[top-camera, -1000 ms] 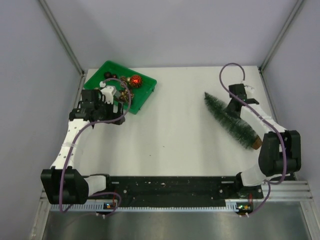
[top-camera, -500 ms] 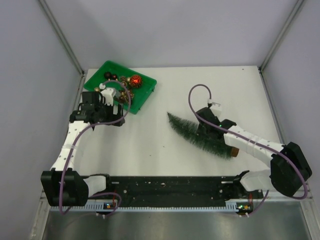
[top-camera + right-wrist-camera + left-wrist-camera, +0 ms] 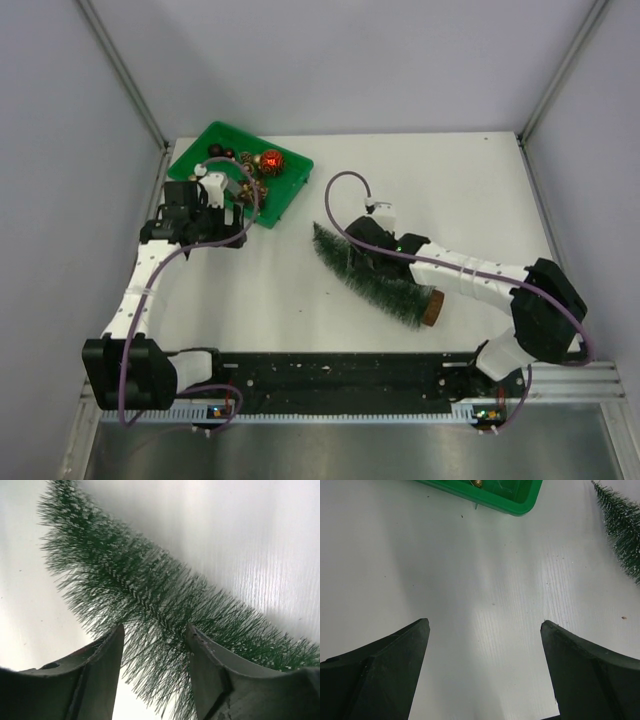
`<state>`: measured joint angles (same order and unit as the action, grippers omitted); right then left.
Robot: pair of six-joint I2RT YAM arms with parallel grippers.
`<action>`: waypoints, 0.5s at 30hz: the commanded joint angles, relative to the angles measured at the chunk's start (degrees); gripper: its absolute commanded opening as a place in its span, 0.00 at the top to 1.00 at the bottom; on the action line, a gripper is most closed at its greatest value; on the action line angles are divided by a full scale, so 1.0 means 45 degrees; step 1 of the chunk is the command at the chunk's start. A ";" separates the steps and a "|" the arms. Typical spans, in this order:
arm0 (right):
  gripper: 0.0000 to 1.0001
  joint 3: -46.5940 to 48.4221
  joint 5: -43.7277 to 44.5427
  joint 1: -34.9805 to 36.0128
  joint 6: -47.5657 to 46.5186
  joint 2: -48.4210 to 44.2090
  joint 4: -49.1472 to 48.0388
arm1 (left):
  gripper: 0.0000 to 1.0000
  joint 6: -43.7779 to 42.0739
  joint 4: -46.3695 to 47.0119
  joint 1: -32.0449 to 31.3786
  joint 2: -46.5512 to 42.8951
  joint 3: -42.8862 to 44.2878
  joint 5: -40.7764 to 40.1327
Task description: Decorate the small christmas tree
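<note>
The small christmas tree [image 3: 372, 277] lies on its side in the middle of the white table, tip toward the tray and brown base [image 3: 433, 307] toward the near right. My right gripper [image 3: 362, 256] is over its middle. In the right wrist view the right gripper [image 3: 155, 630] stands open, its fingers straddling the tree [image 3: 135, 587], with bristles brushing the right finger [image 3: 210, 660]. My left gripper [image 3: 215, 236] hovers by the tray's near edge. In the left wrist view the left gripper [image 3: 485, 625] is wide open over bare table, and the tree's tip [image 3: 622, 527] shows at the upper right.
A flat green tray [image 3: 200, 142] at the back left holds a red ball [image 3: 270, 159] and several small dark and gold ornaments. Its near corner [image 3: 512, 504] shows at the top of the left wrist view. Grey walls close in on both sides.
The right arm has swept the tree from the right side of the table to the middle, and its jaws have parted around it. The left arm has barely moved.
</note>
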<state>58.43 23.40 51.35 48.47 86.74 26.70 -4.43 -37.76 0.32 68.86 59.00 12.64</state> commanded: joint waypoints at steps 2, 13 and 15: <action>0.40 0.1875 0.0270 0.0073 -0.1023 -0.0662 0.0629 | 0.01 0.0202 0.0305 -0.0012 0.0147 0.0794 -0.0466; 0.33 0.5821 0.0153 -0.1820 -0.2724 0.3629 0.0473 | 0.01 0.0280 0.0149 -0.0012 0.0108 0.0931 -0.0368; 0.34 0.5998 -0.0139 -0.2016 -0.2549 0.4529 0.0473 | 0.01 0.0261 0.0090 -0.0012 0.0069 0.0931 -0.0368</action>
<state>83.81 23.55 44.18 38.85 98.02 27.35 -3.51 -37.82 0.32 69.67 61.19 11.20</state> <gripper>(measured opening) 0.669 0.986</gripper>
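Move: The small christmas tree lies on its side right at the right hand, its middle about 2 cm back, 2 cm to the right and 2 cm lower, with the opening fingers still at its branches. Its tip is some 9 cm ahead and 12 cm to the left; the green tray's middle is roughly 24 cm ahead and 32 cm left, the red ball in it about 27 ahead and 25 left. From the left hand, the tree's middle is some 33 cm right, 6 back and 9 below. The right hand, already letting go of the tree, spreads its fingers wider and lifts out of the branches, rising about 10 cm with a slight drift to the left. As the climb levels off it sweeps forward, some 11 cm in all and picking up speed, over the far side of the tree and nearer to the green tray, while the fingers tip up about 10 degrees to point more forward. ##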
